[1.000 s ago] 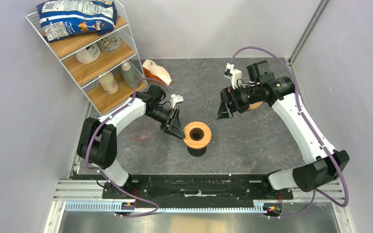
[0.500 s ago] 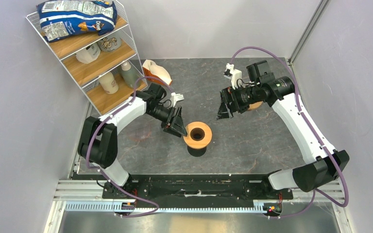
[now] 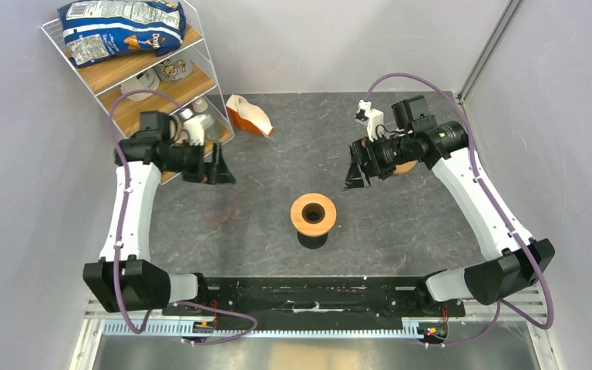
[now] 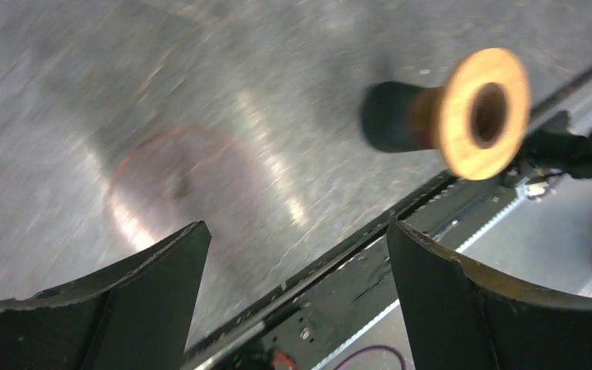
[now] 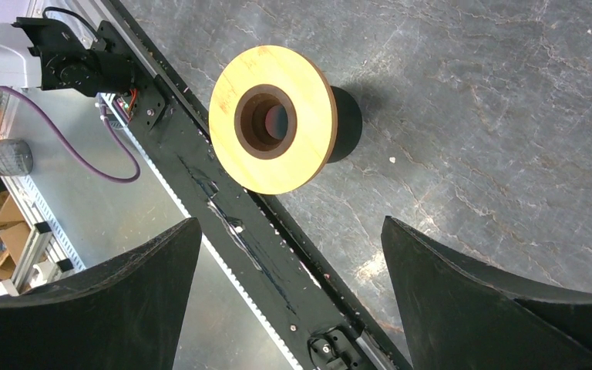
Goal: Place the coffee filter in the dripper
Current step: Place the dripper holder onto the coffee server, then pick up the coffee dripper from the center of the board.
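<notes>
No single cream-white coffee filter shows in any view. A bare wooden ring on a dark stand sits mid-table, with no glass on it; it also shows in the left wrist view, blurred, and in the right wrist view. A sliver of light-brown wood shows behind my right arm; I cannot tell whether it is the dripper. My left gripper is open and empty beside the shelf, its jaws wide. My right gripper is open and empty, up and right of the ring.
An orange-and-white packet of filters lies at the back of the table. A wire shelf with bottles and a chip bag stands at the back left, close to my left arm. The black base rail runs along the near edge.
My left arm has swung away from the wooden ring, back and left to the shelf, gripper still open. My right arm has not moved.
</notes>
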{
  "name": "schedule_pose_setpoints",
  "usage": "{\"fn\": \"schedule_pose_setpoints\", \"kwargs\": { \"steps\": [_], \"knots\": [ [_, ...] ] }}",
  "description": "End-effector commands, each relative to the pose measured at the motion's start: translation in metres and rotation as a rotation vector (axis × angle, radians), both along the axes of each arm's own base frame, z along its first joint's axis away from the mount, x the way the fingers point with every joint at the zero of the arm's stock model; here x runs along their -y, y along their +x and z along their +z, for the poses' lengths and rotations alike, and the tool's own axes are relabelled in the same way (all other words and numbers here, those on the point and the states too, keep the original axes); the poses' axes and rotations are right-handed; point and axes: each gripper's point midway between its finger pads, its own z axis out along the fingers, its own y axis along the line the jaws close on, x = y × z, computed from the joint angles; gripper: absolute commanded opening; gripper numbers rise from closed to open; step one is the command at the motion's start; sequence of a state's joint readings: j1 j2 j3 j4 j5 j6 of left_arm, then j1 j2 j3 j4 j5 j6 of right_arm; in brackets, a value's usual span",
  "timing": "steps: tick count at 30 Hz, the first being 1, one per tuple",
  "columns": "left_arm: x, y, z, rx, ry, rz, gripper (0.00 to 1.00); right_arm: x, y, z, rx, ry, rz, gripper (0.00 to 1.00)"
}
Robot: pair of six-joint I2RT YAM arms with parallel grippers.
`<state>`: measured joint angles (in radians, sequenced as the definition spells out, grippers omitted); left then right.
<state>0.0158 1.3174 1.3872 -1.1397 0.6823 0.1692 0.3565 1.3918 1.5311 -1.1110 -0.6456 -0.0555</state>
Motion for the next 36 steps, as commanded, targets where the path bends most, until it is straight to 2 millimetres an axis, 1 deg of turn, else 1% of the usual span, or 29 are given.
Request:
{"fn": "schedule_pose_setpoints", "kwargs": {
  "steps": [1,2,5,7,8,12,14,21,22,25,27,29,31,33,35,36],
  "knots": [
    [-0.077,-0.034,-0.044,-0.15,0.176,0.1,0.92,-0.004,0.009,0.018,0.091,0.011,0.009,0.95],
    [-0.09,-0.036,-0.049,-0.17,0.177,0.138,0.91,-0.003,0.01,0.018,0.093,0.007,0.006,0.95],
    [-0.117,-0.038,-0.068,-0.229,0.221,0.189,0.87,-0.004,0.013,0.016,0.104,-0.012,0.0,0.96],
    [-0.128,-0.034,-0.078,-0.234,0.247,0.208,0.85,-0.004,0.014,0.015,0.107,-0.017,0.0,0.97],
    [-0.129,-0.032,-0.083,-0.24,0.248,0.209,0.85,-0.004,0.015,0.016,0.109,-0.016,0.0,0.97],
    [-0.122,-0.023,-0.098,-0.272,0.185,0.203,0.79,-0.004,0.017,0.016,0.113,-0.022,-0.005,0.97],
    [-0.118,-0.019,-0.11,-0.295,0.164,0.209,0.76,-0.004,0.017,0.017,0.114,-0.021,-0.008,0.97],
    [-0.102,-0.011,-0.15,-0.334,0.167,0.197,0.55,0.0,0.024,0.02,0.133,-0.039,-0.056,0.97],
    [-0.102,-0.009,-0.155,-0.346,0.177,0.205,0.51,0.001,0.025,0.02,0.135,-0.041,-0.065,0.97],
    [-0.101,-0.004,-0.157,-0.364,0.18,0.212,0.38,0.004,0.031,0.021,0.143,-0.043,-0.14,0.97],
    [-0.1,-0.001,-0.151,-0.359,0.176,0.215,0.2,0.006,0.032,0.025,0.171,-0.036,-0.162,0.97],
    [-0.097,-0.001,-0.137,-0.348,0.181,0.203,0.04,0.008,0.031,0.028,0.201,-0.036,-0.151,0.97],
    [-0.087,-0.002,-0.11,-0.322,0.166,0.175,0.02,0.01,0.031,0.031,0.217,-0.044,-0.149,0.97],
    [-0.07,-0.004,-0.077,-0.291,0.156,0.141,0.02,0.011,0.029,0.037,0.244,-0.047,-0.124,0.97],
    [-0.047,-0.008,-0.041,-0.256,0.134,0.117,0.02,0.013,0.031,0.044,0.263,-0.044,-0.141,0.97],
    [-0.032,-0.011,-0.023,-0.237,0.138,0.082,0.02,0.012,0.031,0.047,0.265,-0.038,-0.15,0.97]
  ]
}}
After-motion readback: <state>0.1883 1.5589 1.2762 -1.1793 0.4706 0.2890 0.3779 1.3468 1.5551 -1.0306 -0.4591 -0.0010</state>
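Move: The clear pink dripper that the left hand will pinch sits about 5 cm to its left, 3 cm back and some 20 cm below. The coffee server with the wooden-ringed holder on it stands about 20 cm to the left hand's right, 9 cm back and 16 cm below; the shelf's bottom board lies roughly 17 cm ahead, 17 cm left and 20 cm below. From the right hand the dripper is about 33 cm left, 1 cm back and 22 cm below. The left fingers shut on the clear pink dripper's rim, on its left side: the hand first swings some 12 cm left, away from the server, drifting slightly back, then sinks to about 16 cm below its start while its fingers tip downward some 20 degrees. Once closed it rises about 5 cm, keeping the pinch. The right hand stays open and eases about 3 cm forward, rising slightly. ##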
